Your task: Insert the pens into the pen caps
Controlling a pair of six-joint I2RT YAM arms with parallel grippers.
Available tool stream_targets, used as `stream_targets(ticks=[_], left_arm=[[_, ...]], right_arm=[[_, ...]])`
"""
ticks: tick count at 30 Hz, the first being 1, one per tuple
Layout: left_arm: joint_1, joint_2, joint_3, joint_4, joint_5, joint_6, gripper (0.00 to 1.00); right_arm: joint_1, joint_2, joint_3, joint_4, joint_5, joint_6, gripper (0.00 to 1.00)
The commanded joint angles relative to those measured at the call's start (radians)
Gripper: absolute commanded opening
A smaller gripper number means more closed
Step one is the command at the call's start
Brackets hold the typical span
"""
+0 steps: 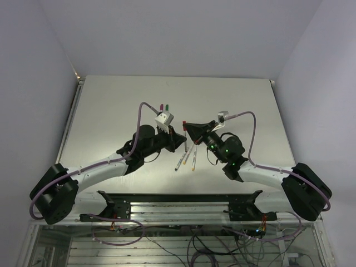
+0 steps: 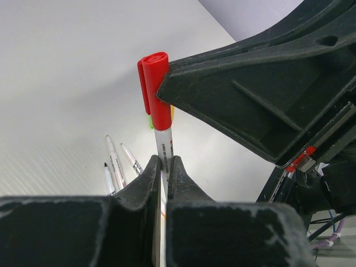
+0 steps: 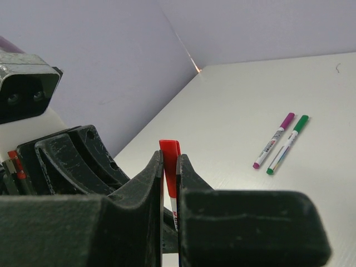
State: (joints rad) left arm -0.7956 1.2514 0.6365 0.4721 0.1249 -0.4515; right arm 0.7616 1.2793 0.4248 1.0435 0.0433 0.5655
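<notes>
My two grippers meet above the middle of the table. The left gripper [image 2: 165,162] is shut on the whitish barrel of a pen [image 2: 164,146]. A red pen cap [image 2: 156,83] sits on that pen's far end. The right gripper [image 3: 169,161] is shut on this red cap [image 3: 169,149], with the pen's barrel [image 3: 174,208] running down between its jaws. From above, the left gripper [image 1: 179,137] and the right gripper [image 1: 188,127] touch tip to tip. Three loose pens [image 2: 115,164] lie on the table below, and the top view shows them as pens [image 1: 182,161] just in front of the grippers.
A magenta-capped pen [image 3: 273,141] and a green-capped pen [image 3: 287,144] lie side by side further back on the table [image 1: 111,111]. A wall [image 3: 111,55] borders the table's far edge. A small yellow and green piece [image 2: 151,121] shows behind the red cap.
</notes>
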Motion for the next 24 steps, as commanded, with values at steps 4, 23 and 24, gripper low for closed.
stream_targets(ticks=[4, 23, 24], left_arm=[[0.049, -0.079, 0.057, 0.385, -0.074, 0.008, 0.07], [0.052, 0.024, 0.058, 0.077, -0.206, 0.058, 0.07], [0.051, 0.040, 0.072, 0.058, -0.227, 0.063, 0.07]], right_arm=[[0.065, 0.070, -0.021, -0.324, -0.096, -0.008, 0.00], [0.062, -0.259, 0.190, -0.550, 0.244, -0.173, 0.42], [0.063, -0.291, 0.184, -0.567, 0.264, -0.178, 0.43]])
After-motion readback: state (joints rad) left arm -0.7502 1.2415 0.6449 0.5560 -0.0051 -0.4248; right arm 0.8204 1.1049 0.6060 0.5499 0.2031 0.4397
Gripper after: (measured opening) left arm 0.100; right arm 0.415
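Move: The left fingers hold the capped red pen upright by its barrel, its red cap about 5 cm above them; the green pen, already capped, lies roughly 22 cm ahead, 8 cm left and 17 cm below, with the purple pen 3 cm left of the green one, while the open pens lie some 17 cm below, 3 cm back and 2 cm to the right. The right fingers still pinch the red cap; from them the loose caps are about 3 cm ahead, 15 cm right and 22 cm below. Both hands first carry the joined pen and cap left about 1.5 cm, then rise; the right fingers open partway, let go of the red cap and back off nearly 3 cm to the right, ending a little higher, with a roll of some 10 degrees. The left hand keeps its pinch on the barrel and lifts the pen about 3 cm, then swings it forward nearly 4 cm and slightly left towards the green and purple pens, turning some 10 degrees counter-clockwise. ##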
